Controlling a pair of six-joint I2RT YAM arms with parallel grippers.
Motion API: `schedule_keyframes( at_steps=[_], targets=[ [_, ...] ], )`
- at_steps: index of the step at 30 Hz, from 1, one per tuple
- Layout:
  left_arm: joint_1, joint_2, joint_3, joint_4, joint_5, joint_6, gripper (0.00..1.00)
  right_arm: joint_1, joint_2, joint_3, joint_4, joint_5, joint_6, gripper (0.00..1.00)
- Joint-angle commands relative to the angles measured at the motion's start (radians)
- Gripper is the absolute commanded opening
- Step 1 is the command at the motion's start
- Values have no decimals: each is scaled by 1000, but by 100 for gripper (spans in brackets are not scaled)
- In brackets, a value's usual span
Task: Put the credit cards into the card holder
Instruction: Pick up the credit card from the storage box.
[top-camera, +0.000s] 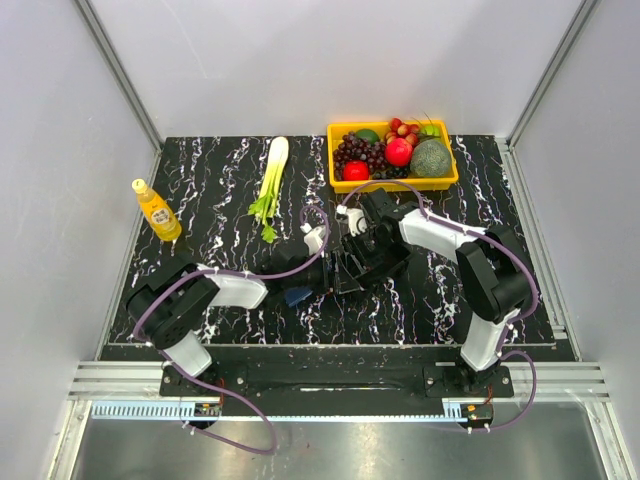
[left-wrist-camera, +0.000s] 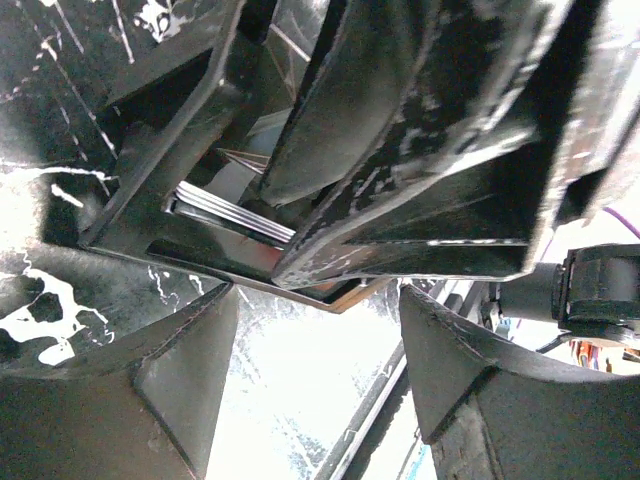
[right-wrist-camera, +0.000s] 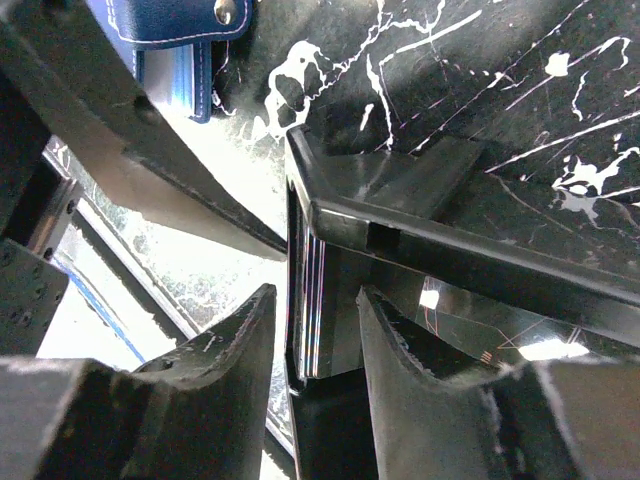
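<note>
A stack of credit cards (right-wrist-camera: 311, 340) stands on edge against one wall of a black tray (right-wrist-camera: 450, 235), which sits mid-table (top-camera: 368, 262). My right gripper (right-wrist-camera: 315, 292) is open, its jaws astride that wall and the cards; a sliver of light shows beside the left finger. The navy card holder (right-wrist-camera: 170, 25) lies just beyond, and it shows as a blue patch (top-camera: 297, 296) near the left arm. My left gripper (left-wrist-camera: 315, 380) is open and empty, just short of the tray's corner (left-wrist-camera: 340, 298). The card edges (left-wrist-camera: 235, 210) show inside the tray.
At the back right is a yellow basket (top-camera: 446, 180) of fruit. A celery stalk (top-camera: 271, 175) lies at the back middle. A yellow bottle (top-camera: 157, 210) stands at the left. Both arms crowd the middle of the marbled table (top-camera: 220, 180).
</note>
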Motion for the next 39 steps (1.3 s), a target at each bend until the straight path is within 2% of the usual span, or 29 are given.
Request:
schedule_keyframes(
  at_steps=[1,4,5,9,11,13,14,15,16,17,19,20,22,26,31,39],
  targets=[
    [0,-72,36,192,-13,14,68,12,12,-10,-14,26,14,46],
    [3,-72,38,189,-15,15,68,14,0,-18,4,20,22,48],
    [3,-72,39,189,-13,17,68,14,1,-17,2,15,22,41],
    [3,-73,38,186,-15,14,68,11,-11,-17,5,-13,19,32],
    [4,-73,36,188,-16,14,68,12,-32,-21,16,-34,27,44],
    [3,-75,32,188,-18,14,68,12,-42,-20,15,-52,28,41],
    [4,-75,30,186,-18,14,68,12,-45,-21,16,-54,28,36],
    [4,-73,30,188,-21,12,68,12,-48,-21,16,-60,28,22],
    [4,-75,30,186,-19,12,69,12,-49,-23,21,-59,31,17],
    [4,-73,32,186,-19,12,68,12,-52,-26,24,-54,36,17],
    [4,-75,30,186,-21,12,68,12,-57,-26,25,-57,37,12],
    [6,-76,33,185,-24,12,68,12,-60,-27,24,-56,37,14],
    [6,-78,32,183,-22,12,68,12,-66,-27,22,-65,39,9],
    [6,-78,30,178,-27,12,68,12,-66,-27,21,-69,40,13],
    [6,-84,26,169,-33,15,68,9,-80,-29,24,-54,40,9],
    [8,-81,29,151,-44,19,68,3,-118,-30,29,-54,48,11]
  ],
)
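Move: The credit cards stand on edge at the near-left end of the black storage box, already between the right hand's open fingers: level with it and about 2 cm below. The box's middle lies about 2 cm ahead, 5 cm right and 3 cm below that hand; the blue card holder roughly 6 cm back, 16 cm left and 4 cm below. From the left hand, the cards are about 4 cm ahead, 4 cm right and 2 cm below. The right fingers close around the upper edge of a card in the box and pinch it, the hand staying almost in place and rising just over 1 cm, fingers still pointing down and left. The left hand, gripper held wide open at the box's near-left end, rises about 3.5 cm in steps, easing slightly forward and tilting its fingertips up a little. ##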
